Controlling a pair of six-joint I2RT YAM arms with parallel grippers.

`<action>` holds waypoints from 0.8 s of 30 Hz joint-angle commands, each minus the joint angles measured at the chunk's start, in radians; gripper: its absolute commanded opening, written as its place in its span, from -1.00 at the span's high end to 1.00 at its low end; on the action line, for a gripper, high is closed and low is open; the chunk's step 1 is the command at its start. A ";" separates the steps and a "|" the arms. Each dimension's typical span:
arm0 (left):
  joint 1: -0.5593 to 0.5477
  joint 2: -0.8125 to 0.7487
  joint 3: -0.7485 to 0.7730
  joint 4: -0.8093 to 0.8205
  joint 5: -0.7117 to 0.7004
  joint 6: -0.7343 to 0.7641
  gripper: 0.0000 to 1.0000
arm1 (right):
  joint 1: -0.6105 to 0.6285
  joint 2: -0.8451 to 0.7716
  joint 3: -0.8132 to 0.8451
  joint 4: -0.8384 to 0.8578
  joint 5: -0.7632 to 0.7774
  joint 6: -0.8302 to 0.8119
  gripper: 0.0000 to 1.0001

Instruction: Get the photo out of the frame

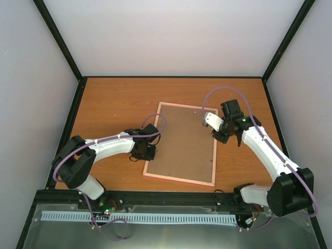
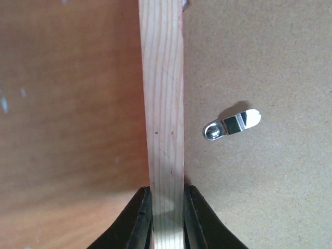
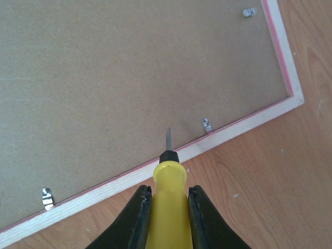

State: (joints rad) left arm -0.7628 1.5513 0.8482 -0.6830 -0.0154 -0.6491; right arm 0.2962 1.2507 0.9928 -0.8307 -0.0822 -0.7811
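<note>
The frame [image 1: 179, 180] lies face down on the table, its thin pink border around a brown backing board [image 1: 181, 142]. The photo is hidden under that board. My left gripper [image 1: 148, 151] is at the frame's left edge. In the left wrist view its black fingers [image 2: 139, 220] press on both sides of the pale wooden rail [image 2: 163, 104]. My right gripper [image 1: 222, 129] hovers over the frame's right edge, shut on a yellow-handled screwdriver [image 3: 168, 197]. The screwdriver's metal tip [image 3: 168, 137] points at the backing board [image 3: 129, 67], just inside the rail [image 3: 104, 188].
Small metal retaining tabs sit along the board's edges: one tab [image 2: 231, 124] beside the left rail, another tab [image 3: 207, 124] just right of the screwdriver tip, and a further tab [image 3: 47, 198] along the same rail. The orange wooden table [image 1: 114, 104] is walled by black posts and white panels.
</note>
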 commanded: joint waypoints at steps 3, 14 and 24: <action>0.134 0.050 0.036 0.142 -0.032 0.305 0.74 | -0.046 0.004 0.057 -0.018 -0.004 -0.039 0.95; 0.249 0.120 0.092 0.293 -0.005 0.728 0.60 | -0.119 0.043 0.092 -0.039 -0.052 -0.086 0.94; 0.258 0.083 0.348 -0.009 -0.119 0.369 -0.22 | -0.218 0.254 0.303 -0.096 -0.105 -0.137 0.95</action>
State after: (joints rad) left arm -0.4992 1.6726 1.1294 -0.5522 -0.0925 -0.0803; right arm 0.0959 1.4544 1.2465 -0.9012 -0.1658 -0.8799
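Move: My left hand already pinches the frame's left rail, with the frame's middle about 8 cm ahead and 17 cm to the right, practically level. A metal clip sits some 3 cm ahead and 3 cm right of this hand; the near-left corner is about 9 cm back and 2 cm left. From my right hand, which holds the screwdriver, the far-right corner lies roughly 16 cm ahead and 13 cm below, and the frame's middle 16 cm left, abreast, 13 cm below. Keeping its pinch on the left rail, my left hand drags it forward about 9 cm, turning some 20 degrees clockwise to swing the frame round on the table; then I open the fingers, let go and rise about 6 cm while still travelling forward. My right hand keeps hold of the screwdriver and carries it forward and a bit right, above the table, towards the frame's far-right corner. ##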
